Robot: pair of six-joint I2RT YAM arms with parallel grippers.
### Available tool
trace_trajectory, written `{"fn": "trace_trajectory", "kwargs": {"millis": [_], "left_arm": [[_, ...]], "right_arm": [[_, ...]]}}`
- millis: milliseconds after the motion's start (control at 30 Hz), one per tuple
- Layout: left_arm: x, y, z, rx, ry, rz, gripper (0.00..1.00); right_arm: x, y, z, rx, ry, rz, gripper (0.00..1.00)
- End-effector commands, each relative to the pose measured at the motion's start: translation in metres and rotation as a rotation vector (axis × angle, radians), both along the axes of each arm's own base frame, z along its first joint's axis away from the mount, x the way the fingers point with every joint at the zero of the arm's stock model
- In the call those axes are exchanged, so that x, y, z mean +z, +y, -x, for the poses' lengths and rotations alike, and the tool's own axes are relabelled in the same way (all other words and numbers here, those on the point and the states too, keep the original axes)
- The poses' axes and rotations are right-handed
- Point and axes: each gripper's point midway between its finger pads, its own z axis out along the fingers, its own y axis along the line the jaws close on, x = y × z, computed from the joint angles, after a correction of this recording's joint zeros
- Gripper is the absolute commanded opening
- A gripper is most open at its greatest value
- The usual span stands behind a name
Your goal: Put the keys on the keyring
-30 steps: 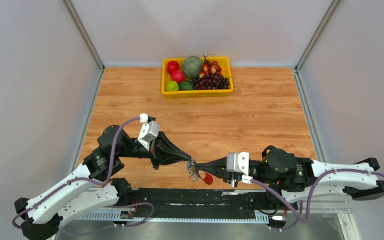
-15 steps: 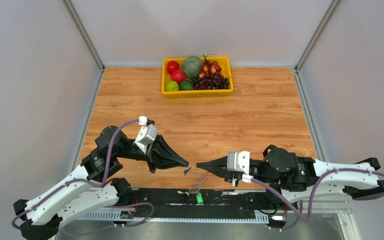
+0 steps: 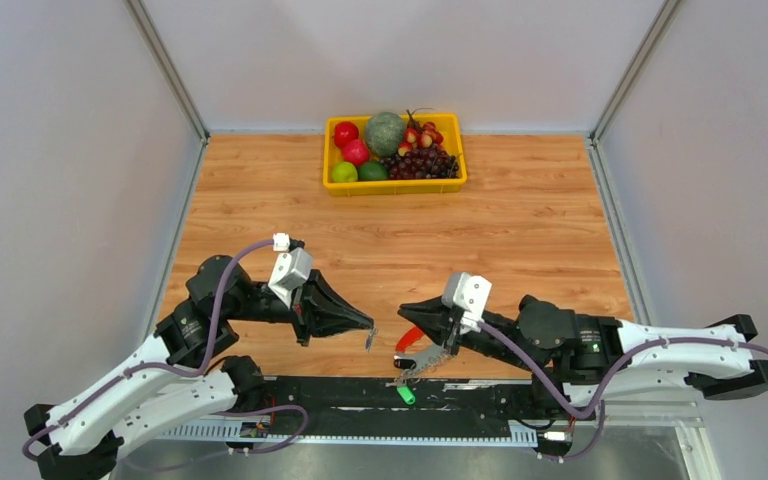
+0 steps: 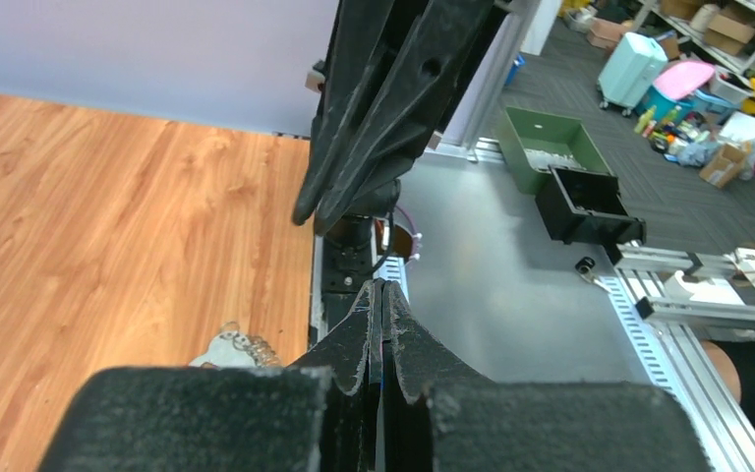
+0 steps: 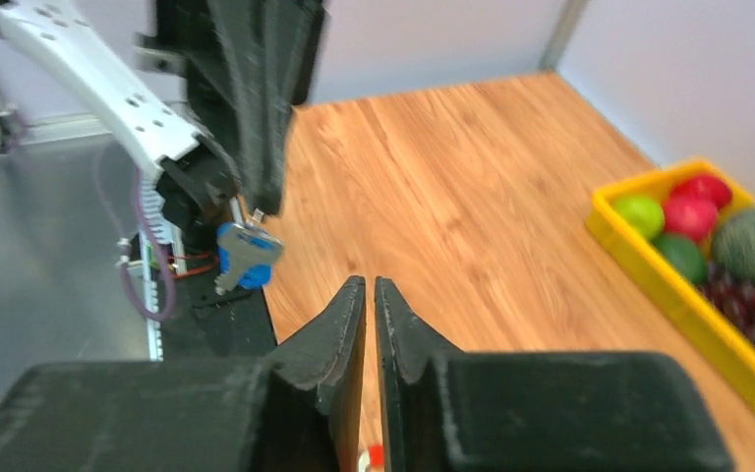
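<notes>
My left gripper [image 3: 370,327] [image 4: 381,285] is shut on the blue key [image 5: 246,254], which hangs from its tips and shows as a small speck [image 3: 369,341] in the top view. Facing it a short way to the right, my right gripper [image 3: 403,309] [image 5: 370,282] has a narrow gap between its jaws with nothing between them, and is tilted up. Below it, near the table's front edge, lie the red key [image 3: 411,337] and the keyring [image 3: 418,362] with its pale charm [image 4: 226,346].
A yellow tray [image 3: 395,187] of fruit stands at the back middle of the wooden table; its near rim [image 5: 649,265] shows in the right wrist view. A small green piece [image 3: 406,395] lies on the black base rail in front.
The keyring with the red key has dropped from between the grippers to the table's front edge. The right gripper tilted up and its jaws parted slightly. The left gripper drew back a little with the blue key.
</notes>
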Motion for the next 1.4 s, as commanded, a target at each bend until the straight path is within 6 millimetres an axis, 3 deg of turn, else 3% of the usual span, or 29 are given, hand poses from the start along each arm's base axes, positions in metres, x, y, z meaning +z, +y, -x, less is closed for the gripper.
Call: {"fn": "trace_trajectory", "kwargs": {"millis": [0,167,233,333,633,900,1100,1367], "left_arm": [[-0.005,-0.003,-0.018,0.099,0.001,-0.018,0.00],[-0.016,-0.004,-0.029,0.156,0.021,-0.020,0.00],[-0.017,-0.002,-0.030,0.171,0.016,-0.010,0.00],[-0.020,0.000,-0.034,0.197,0.012,-0.002,0.00],[-0.020,0.006,-0.034,0.223,-0.024,0.033,0.00],[-0.028,0.000,-0.036,0.213,-0.007,0.010,0.00],[-0.028,-0.001,-0.036,0.205,0.001,0.017,0.00],[-0.031,-0.002,-0.034,0.194,0.016,0.014,0.00]], "right_arm": [[-0.038,-0.023,-0.041,-0.323,0.246,0.016,0.22],[-0.103,-0.053,-0.075,-0.528,0.540,0.051,0.30],[-0.130,-0.068,-0.089,-0.605,0.651,0.046,0.40],[-0.166,-0.084,-0.099,-0.698,0.799,0.021,0.41],[-0.241,-0.108,-0.086,-0.854,1.129,-0.093,0.51],[-0.283,-0.116,-0.067,-0.926,1.312,-0.103,0.49],[-0.301,-0.123,-0.058,-0.985,1.410,-0.121,0.52],[-0.321,-0.129,-0.055,-1.077,1.507,-0.193,0.49]]}}
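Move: The dropped keyring lies on the table roughly 35 cm below the right hand, about 4 cm ahead and 6 cm to its right. On it, the black key is some 1 cm ahead and 2 cm right of that hand, the green key 5 cm back and 2 cm right, both just as low. The left hand still holds the blue key; from that hand the keyring is about 6 cm ahead, 10 cm right and 35 cm down. The keyring on the table draws the right hand down about 30 cm: the hand swings forward and right, then sinks and comes partway back, tipping its fingers from level to steeply down and opening them to about half. It ends just right of the metal rings, with no contact seen. The left hand eases some 4 cm forward and down, keeping its pinch on the blue key. ##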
